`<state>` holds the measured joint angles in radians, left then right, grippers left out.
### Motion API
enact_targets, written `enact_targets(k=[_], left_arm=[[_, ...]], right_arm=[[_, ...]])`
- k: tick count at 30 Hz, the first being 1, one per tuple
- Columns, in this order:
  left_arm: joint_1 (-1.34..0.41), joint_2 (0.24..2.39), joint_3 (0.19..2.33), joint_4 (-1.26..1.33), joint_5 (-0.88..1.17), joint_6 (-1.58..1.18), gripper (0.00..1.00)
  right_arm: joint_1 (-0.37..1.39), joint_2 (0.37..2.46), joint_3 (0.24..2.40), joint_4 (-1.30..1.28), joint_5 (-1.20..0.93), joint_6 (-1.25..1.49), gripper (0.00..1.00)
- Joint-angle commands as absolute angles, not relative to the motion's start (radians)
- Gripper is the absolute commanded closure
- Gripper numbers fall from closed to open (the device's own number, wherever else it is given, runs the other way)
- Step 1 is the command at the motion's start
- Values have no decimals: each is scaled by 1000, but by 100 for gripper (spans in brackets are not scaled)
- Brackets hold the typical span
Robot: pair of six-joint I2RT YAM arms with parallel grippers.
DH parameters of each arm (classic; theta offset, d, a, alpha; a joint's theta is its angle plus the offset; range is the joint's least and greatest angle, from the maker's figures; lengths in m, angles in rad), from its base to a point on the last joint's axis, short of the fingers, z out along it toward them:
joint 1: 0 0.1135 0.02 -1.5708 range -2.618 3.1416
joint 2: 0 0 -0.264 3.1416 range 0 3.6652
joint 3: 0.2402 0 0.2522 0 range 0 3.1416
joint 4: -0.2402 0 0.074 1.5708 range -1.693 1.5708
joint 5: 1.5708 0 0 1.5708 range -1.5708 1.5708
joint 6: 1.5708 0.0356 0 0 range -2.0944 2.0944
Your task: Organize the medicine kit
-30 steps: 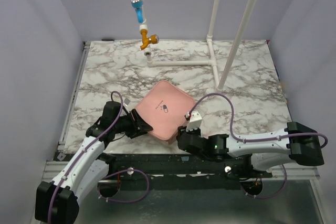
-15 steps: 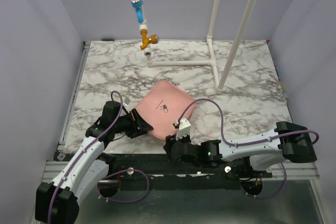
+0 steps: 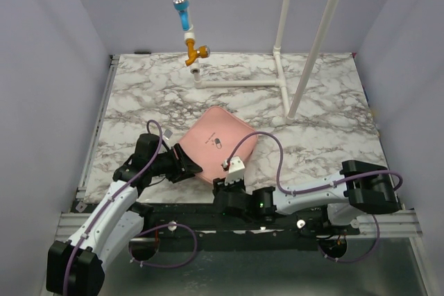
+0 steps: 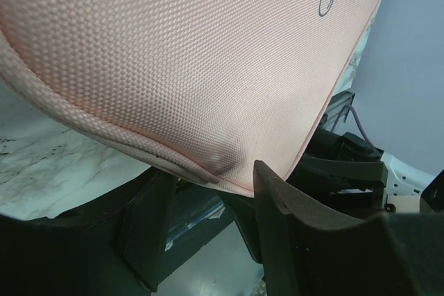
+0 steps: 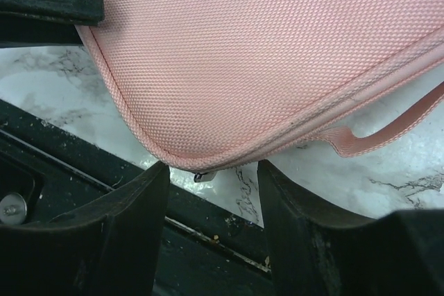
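Note:
The medicine kit [image 3: 208, 152], a pink zipped case with a small pill logo, lies tilted near the table's front edge. My left gripper [image 3: 189, 168] stands part open at its left near edge. In the left wrist view the kit [image 4: 173, 53] fills the top, its seam between the open fingers [image 4: 277, 199]. My right gripper [image 3: 223, 185] stands open at the kit's near corner. In the right wrist view the kit [image 5: 263, 53] hangs just above the open jaws, with the metal zipper pull [image 5: 202, 176] between them and a pink strap [image 5: 388, 133] to the right.
A white pipe frame [image 3: 243, 82] lies at the back of the marble table [image 3: 333, 129], with two upright poles [image 3: 309, 67]. Blue [image 3: 182, 10] and orange [image 3: 196, 52] fittings hang at the back. The black front rail [image 3: 187, 213] runs just below the kit.
My right arm has slid left along the kit's near edge to its front corner. The left arm and the kit have not moved.

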<state>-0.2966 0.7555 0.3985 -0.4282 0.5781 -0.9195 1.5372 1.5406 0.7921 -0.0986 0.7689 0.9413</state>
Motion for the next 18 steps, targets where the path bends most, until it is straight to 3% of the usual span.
enact_targets(k=[1, 10, 18], left_arm=[[-299, 755, 422, -413, 603, -899, 50], [-299, 764, 425, -416, 603, -890, 50], [-300, 773, 427, -408, 606, -890, 50]], right_arm=[[1543, 1576, 844, -99, 874, 957, 45], [1543, 1598, 867, -117, 906, 962, 67], [1542, 1611, 922, -227, 905, 1009, 65]])
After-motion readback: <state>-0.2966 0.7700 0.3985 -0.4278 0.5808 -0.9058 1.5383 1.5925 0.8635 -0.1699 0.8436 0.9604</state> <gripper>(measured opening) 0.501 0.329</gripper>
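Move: At the closed pink kit's near corner, the zipper pull lies about 2 cm ahead of the right hand, 1 cm to its left and 1 cm lower. The kit's middle is some 11 cm ahead and 1 cm left of that hand, and the fabric strap about 5 cm ahead and 5 cm right. From the left hand, the pull lies roughly 5 cm right, 4 cm back and 4 cm below. Easing forward about 1 cm towards the zipper pull, the right hand narrows its half-open fingers to about a third around the kit's near corner, one fingertip coming onto the metal pull, and turns a few degrees clockwise. It barely lifts at the end. The left hand stays still at the kit's near-left rim, its fingers still half open against the case. ##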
